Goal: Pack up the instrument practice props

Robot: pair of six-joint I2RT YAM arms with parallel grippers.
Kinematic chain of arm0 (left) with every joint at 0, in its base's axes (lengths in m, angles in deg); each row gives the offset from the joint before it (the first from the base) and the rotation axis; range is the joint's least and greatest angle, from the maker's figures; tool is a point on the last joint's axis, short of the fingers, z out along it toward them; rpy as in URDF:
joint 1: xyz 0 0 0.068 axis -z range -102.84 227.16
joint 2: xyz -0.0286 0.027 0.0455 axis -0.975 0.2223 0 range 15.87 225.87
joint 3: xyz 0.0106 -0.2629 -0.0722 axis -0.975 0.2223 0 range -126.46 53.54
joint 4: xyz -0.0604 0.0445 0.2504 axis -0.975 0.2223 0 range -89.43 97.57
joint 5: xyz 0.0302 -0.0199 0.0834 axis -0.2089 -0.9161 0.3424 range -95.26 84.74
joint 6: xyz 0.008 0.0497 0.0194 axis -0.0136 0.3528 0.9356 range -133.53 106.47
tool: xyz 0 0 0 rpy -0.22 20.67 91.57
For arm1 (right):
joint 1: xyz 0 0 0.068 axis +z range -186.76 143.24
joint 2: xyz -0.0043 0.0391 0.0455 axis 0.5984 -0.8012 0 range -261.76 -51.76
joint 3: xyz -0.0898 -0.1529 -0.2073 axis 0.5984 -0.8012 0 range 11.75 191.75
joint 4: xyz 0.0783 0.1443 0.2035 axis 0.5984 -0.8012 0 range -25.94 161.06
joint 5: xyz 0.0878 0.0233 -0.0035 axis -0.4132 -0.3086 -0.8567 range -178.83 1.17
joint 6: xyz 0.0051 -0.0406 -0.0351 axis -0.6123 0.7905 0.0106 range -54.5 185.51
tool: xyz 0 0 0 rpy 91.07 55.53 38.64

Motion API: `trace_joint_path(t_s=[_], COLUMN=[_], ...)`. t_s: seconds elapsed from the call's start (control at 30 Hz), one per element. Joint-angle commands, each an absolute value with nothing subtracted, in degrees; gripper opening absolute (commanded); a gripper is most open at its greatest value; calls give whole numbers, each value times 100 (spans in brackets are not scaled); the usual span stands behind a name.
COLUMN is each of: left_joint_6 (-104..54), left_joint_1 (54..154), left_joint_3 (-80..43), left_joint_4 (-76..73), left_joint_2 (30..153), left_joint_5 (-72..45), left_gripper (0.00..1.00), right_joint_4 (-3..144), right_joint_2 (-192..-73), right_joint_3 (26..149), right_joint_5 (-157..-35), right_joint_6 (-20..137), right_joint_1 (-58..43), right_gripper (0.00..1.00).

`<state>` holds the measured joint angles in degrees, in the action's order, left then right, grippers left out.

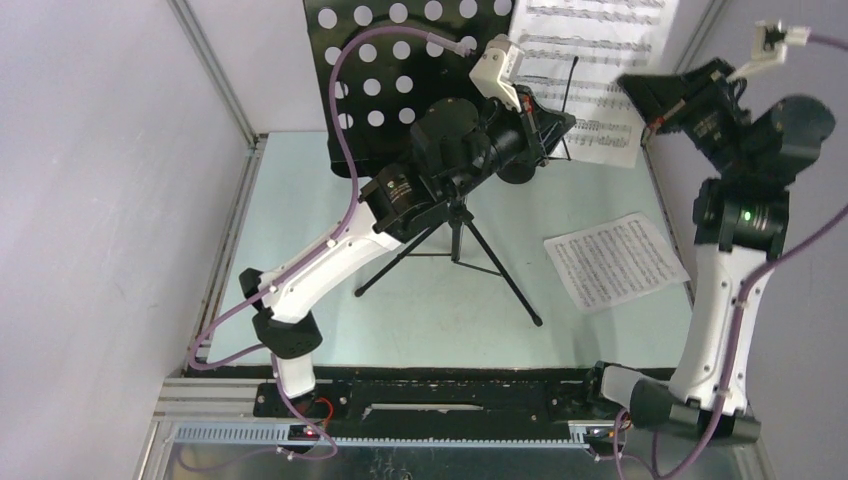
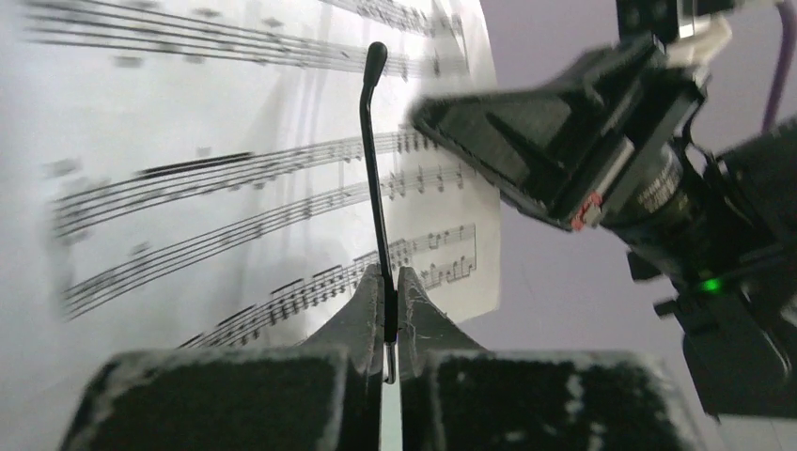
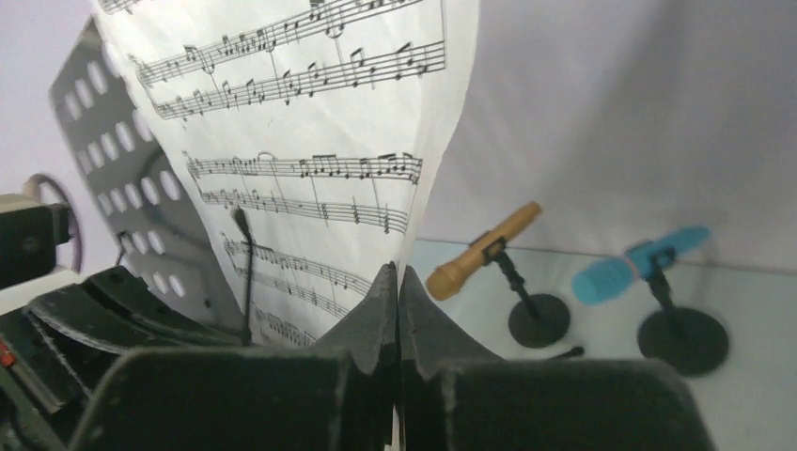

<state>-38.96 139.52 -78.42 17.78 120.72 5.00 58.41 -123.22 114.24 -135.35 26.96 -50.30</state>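
Observation:
The black music rack (image 1: 400, 70) stands on its tripod at the back of the table, perforated desk facing me. A white sheet-music page (image 1: 590, 60) leans on the desk. My left gripper (image 2: 390, 277) is shut on the rack's thin black wire page-retainer (image 2: 376, 169), which crosses the page (image 2: 235, 188). At the page's lower right edge (image 3: 320, 141), my right gripper (image 3: 395, 277) is shut on the paper. In the top view the left gripper (image 1: 548, 125) and right gripper (image 1: 640, 95) flank that page. A tan microphone (image 3: 484, 251) and a light-blue microphone (image 3: 642, 263) sit in black round-based clip holders (image 3: 539, 319).
A second sheet-music page (image 1: 615, 262) lies flat on the table at the right, near the right arm. The tripod legs (image 1: 500, 275) spread across the table's middle. Grey walls close in the left, back and right sides.

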Motion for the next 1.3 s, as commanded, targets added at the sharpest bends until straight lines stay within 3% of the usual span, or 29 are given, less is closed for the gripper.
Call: trace_joint_path(t_s=[0.0, 0.17, 0.43, 0.63, 0.97, 1.27], left_joint_6=[-3629, -3450, -3183, -3020, -2673, -2695], left_joint_1=[13991, 13991, 13991, 13993, 13994, 14010], left_joint_3=[-7685, -7587, -7339, -7162, -6819, -5601], left_joint_4=[1516, 1639, 1810, 1939, 2526, 2497], left_joint_2=[11632, 11486, 11202, 11039, 10300, 8997], left_joint_5=[481, 510, 679, 702, 839, 801], left_gripper=[0, 0, 7, 34, 67, 73], right_joint_4=[6289, 5812, 4531, 4245, 5410, 6907], right_joint_2=[-11152, -9893, -9183, -8993, -9197, -10830], right_joint_3=[10228, 9061, 8212, 7291, 5440, 4521], right_joint_5=[-11980, -10448, -9336, -8773, -8681, -9000], right_joint_6=[2367, 2070, 2264, 2175, 1772, 1367], right_joint_1=[-5414, -5956, -6427, -6602, -6851, -6870], right_gripper=[0, 0, 0, 0, 0, 0])
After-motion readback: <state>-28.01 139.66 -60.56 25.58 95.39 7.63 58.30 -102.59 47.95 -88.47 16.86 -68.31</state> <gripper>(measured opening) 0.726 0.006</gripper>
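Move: A loose music sheet on the table, where the right hand's pinched sheet is taken, lies about 20 cm to that hand's right, level in reach, some 55 cm below. The thin page-holder rod is roughly 8 cm left of the hand, 6 cm back and slightly lower; the stand's rack centres about 20 cm left, near level in reach. From the left hand, the rod is between the fingers and the loose sheet lies some 29 cm right, 6 cm ahead, 54 cm below. The second sheet, still pinched by its edge, is drawn off the rack towards the loose sheet: the right hand swings right and back, then plunges, about 40 cm down overall, easing forward again as it turns clockwise and tips down. The page-holder rod goes slightly left with the left hand, which then opens, lets it go and withdraws left and back. ##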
